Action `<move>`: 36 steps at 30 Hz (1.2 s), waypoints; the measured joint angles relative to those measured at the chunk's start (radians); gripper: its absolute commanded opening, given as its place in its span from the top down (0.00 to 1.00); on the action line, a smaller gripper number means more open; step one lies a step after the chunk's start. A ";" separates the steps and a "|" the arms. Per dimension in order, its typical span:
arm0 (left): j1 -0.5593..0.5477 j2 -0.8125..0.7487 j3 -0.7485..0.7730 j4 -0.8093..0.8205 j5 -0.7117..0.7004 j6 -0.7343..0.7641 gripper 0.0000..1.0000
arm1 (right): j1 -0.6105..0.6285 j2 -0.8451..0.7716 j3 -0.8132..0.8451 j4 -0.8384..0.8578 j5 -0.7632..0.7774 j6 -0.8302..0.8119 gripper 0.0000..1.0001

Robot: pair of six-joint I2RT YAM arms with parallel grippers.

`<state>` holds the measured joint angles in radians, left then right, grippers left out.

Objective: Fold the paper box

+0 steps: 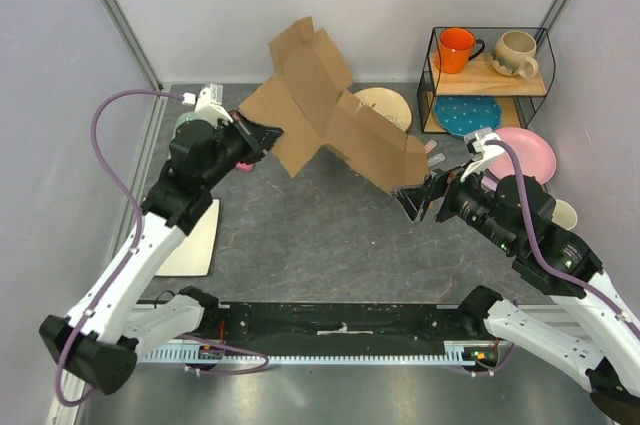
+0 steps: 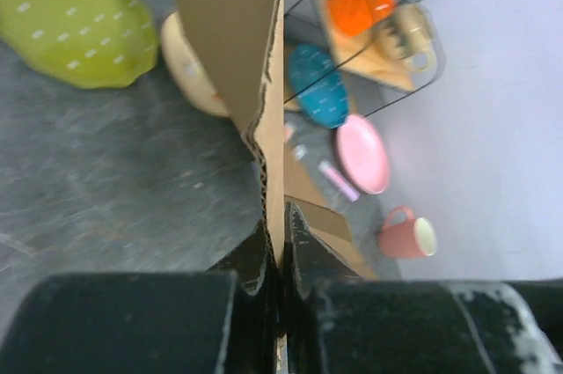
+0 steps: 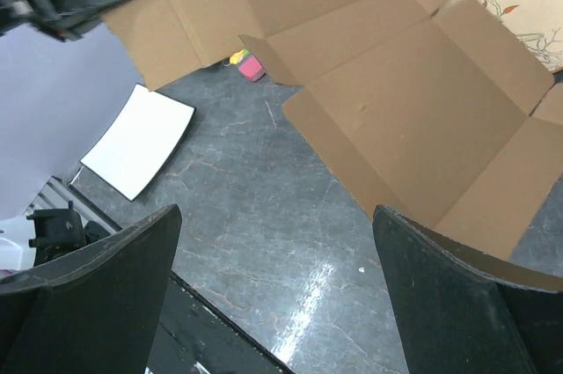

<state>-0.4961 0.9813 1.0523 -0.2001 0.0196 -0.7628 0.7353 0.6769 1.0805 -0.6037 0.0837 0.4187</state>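
The paper box is a flat brown cardboard die-cut with flaps, lifted at a tilt over the back of the table. My left gripper is shut on its left edge. In the left wrist view the cardboard runs edge-on up from the closed left gripper. My right gripper stands open just below the sheet's near right corner. The right wrist view has only table between the right gripper's jaws, with the box spread beyond them.
A white tray lies at the left. A wire rack at the back right holds an orange mug, a beige mug and a teal plate. Nearby are a pink plate and a beige plate.
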 measured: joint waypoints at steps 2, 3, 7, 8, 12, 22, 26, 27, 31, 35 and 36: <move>0.099 0.038 -0.017 -0.006 0.106 0.013 0.98 | 0.000 -0.002 -0.003 0.001 0.000 0.000 0.02; 0.151 0.064 -0.034 -0.006 0.167 0.018 0.98 | 0.000 -0.003 -0.007 0.000 0.000 0.000 0.02; 0.326 0.199 -0.126 0.018 0.384 0.025 0.98 | 0.000 -0.008 -0.031 -0.002 0.004 0.000 0.02; 0.356 0.238 -0.138 0.026 0.425 0.025 0.98 | 0.000 -0.008 -0.043 0.000 0.005 -0.001 0.02; 0.407 0.386 -0.143 0.026 0.520 0.056 0.98 | 0.000 -0.007 -0.101 0.000 0.011 -0.001 0.02; 0.409 0.564 0.046 -0.142 0.515 0.270 0.98 | 0.000 0.063 -0.291 0.054 0.108 0.040 0.02; 0.409 0.597 0.114 -0.229 0.407 0.343 0.74 | 0.000 0.113 -0.375 0.092 0.144 0.074 0.02; 0.409 0.599 0.119 -0.255 0.367 0.349 0.59 | 0.000 0.121 -0.386 0.096 0.144 0.081 0.02; 0.417 0.599 0.133 -0.379 0.188 0.358 0.01 | 0.000 0.142 -0.390 0.129 0.140 0.103 0.02; 0.445 0.531 0.117 -0.436 0.066 0.317 0.00 | 0.000 0.119 -0.390 0.155 0.134 0.114 0.02; 0.451 0.488 0.098 -0.428 0.050 0.301 0.01 | 0.000 0.110 -0.390 0.157 0.132 0.115 0.02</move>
<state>-0.0448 1.4689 1.1507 -0.6277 0.0696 -0.4622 0.7349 0.7868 0.6903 -0.4465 0.2157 0.5335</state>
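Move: The left hand holds the paper box by an edge, high in the air. The middle of the table patch it is being brought down to lies about 16 cm ahead, 9 cm to the right and some 33 cm below. At table height too, the green plate is 25 cm ahead and 4 cm right, the pink brush 14 cm ahead and 11 cm left, the teal tray 17 cm ahead and 28 cm left. From the open right hand that patch is about 28 cm ahead, 12 cm left and 33 cm below. Still pinching the box edge, the left hand carries it down about 20 cm and somewhat forward and left, tipping its fingers some 30 degrees downward. Once low, it opens wide, lets go of the edge and swings farther left, away from the box and slightly back. Meanwhile the empty right hand sinks about 17 cm, staying open and tipping down, beside the box's near right end. ##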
